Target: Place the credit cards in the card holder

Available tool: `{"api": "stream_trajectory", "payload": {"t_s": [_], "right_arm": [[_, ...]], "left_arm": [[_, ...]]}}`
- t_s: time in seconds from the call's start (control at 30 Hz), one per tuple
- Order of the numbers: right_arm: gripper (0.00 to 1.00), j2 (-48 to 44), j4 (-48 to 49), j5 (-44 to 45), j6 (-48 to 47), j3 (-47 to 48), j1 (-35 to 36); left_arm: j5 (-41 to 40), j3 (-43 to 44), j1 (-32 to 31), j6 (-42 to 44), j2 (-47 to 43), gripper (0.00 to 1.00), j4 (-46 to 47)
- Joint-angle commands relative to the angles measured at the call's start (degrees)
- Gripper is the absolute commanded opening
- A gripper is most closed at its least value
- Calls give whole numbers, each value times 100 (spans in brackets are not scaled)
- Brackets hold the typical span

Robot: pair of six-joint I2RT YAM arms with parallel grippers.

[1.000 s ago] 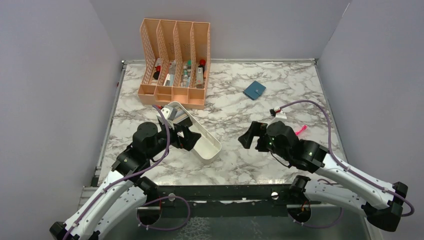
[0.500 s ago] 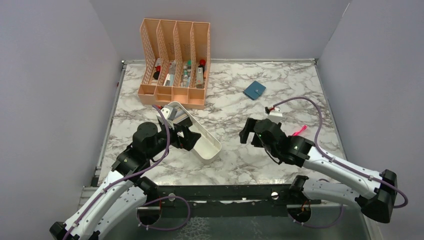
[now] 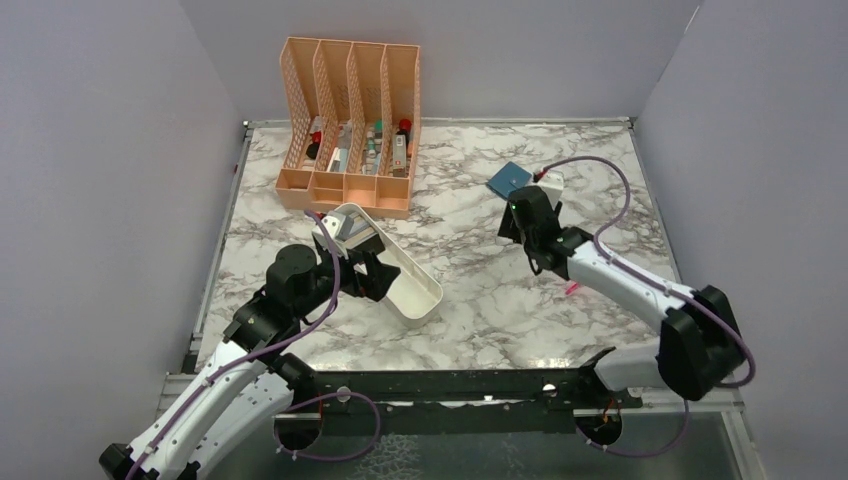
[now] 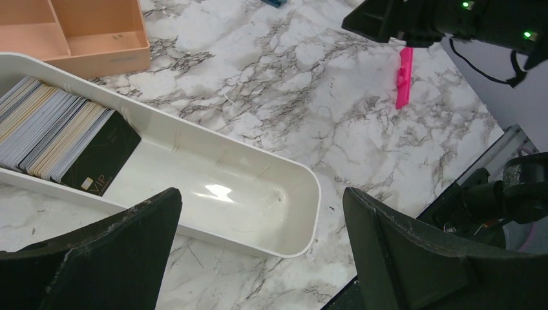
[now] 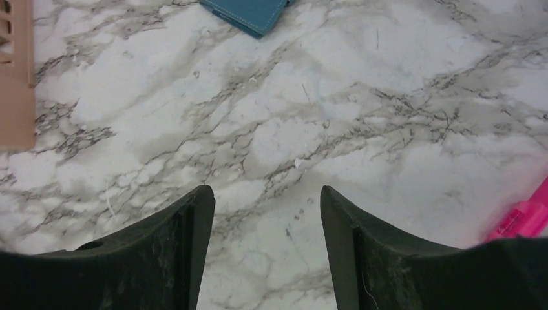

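Observation:
The teal card holder [image 3: 506, 178] lies shut on the marble at the back right; in the right wrist view the card holder [image 5: 249, 11] sits at the top edge. My right gripper [image 3: 518, 208] hovers just short of it, open, with only bare marble between the fingers of the right gripper [image 5: 266, 190]. The credit cards [image 4: 52, 132] stand stacked in the far end of the white tray [image 4: 304, 194], a black one facing me. My left gripper [image 4: 260, 194] is open above the tray's empty near end, holding nothing. From above, the credit cards [image 3: 345, 228] show beyond the left gripper [image 3: 378, 275].
A peach mesh organizer [image 3: 350, 120] with small bottles stands at the back left, just behind the white tray [image 3: 425, 297]. A pink object [image 3: 573, 289] lies under the right forearm; the pink object [image 5: 526, 216] also shows at the right edge of the right wrist view.
My right arm has swung from the middle of the table toward the back right, up to the card holder. The left arm has not moved.

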Motion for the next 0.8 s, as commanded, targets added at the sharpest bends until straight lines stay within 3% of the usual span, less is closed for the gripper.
{"api": "stream_trajectory", "payload": {"t_s": [0.0, 0.17, 0.33, 0.77], "right_arm": [[62, 979, 660, -693, -512, 662, -638], [54, 2156, 955, -1249, -470, 1476, -1334], [50, 3347, 276, -1047, -204, 2841, -1543], [50, 4598, 108, -650, -350, 3883, -1654]], "left_arm": [[-103, -15, -35, -67, -4, 99, 4], [-108, -22, -41, -63, -41, 99, 1], [-200, -20, -38, -68, -44, 99, -33], [-145, -6, -31, -32, 76, 99, -35]]}}
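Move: The blue card holder lies flat on the table about 24 cm ahead of the right hand, roughly 1 cm to its right and 12 cm below. The pink tool is some 5 cm back and 15 cm right of that hand; the white card tray is about level with it, 27 cm to its left. From the idle left hand, the card holder is about 37 cm ahead, 26 cm right and 20 cm down. Towards the blue card holder the right hand sweeps forward about 18 cm, sinking as it goes, then slows near the holder's close edge and drops more steeply, some 6 cm down in all. Meanwhile the fingers narrow from nearly three-quarters to half open around nothing, and the hand turns slightly clockwise. ##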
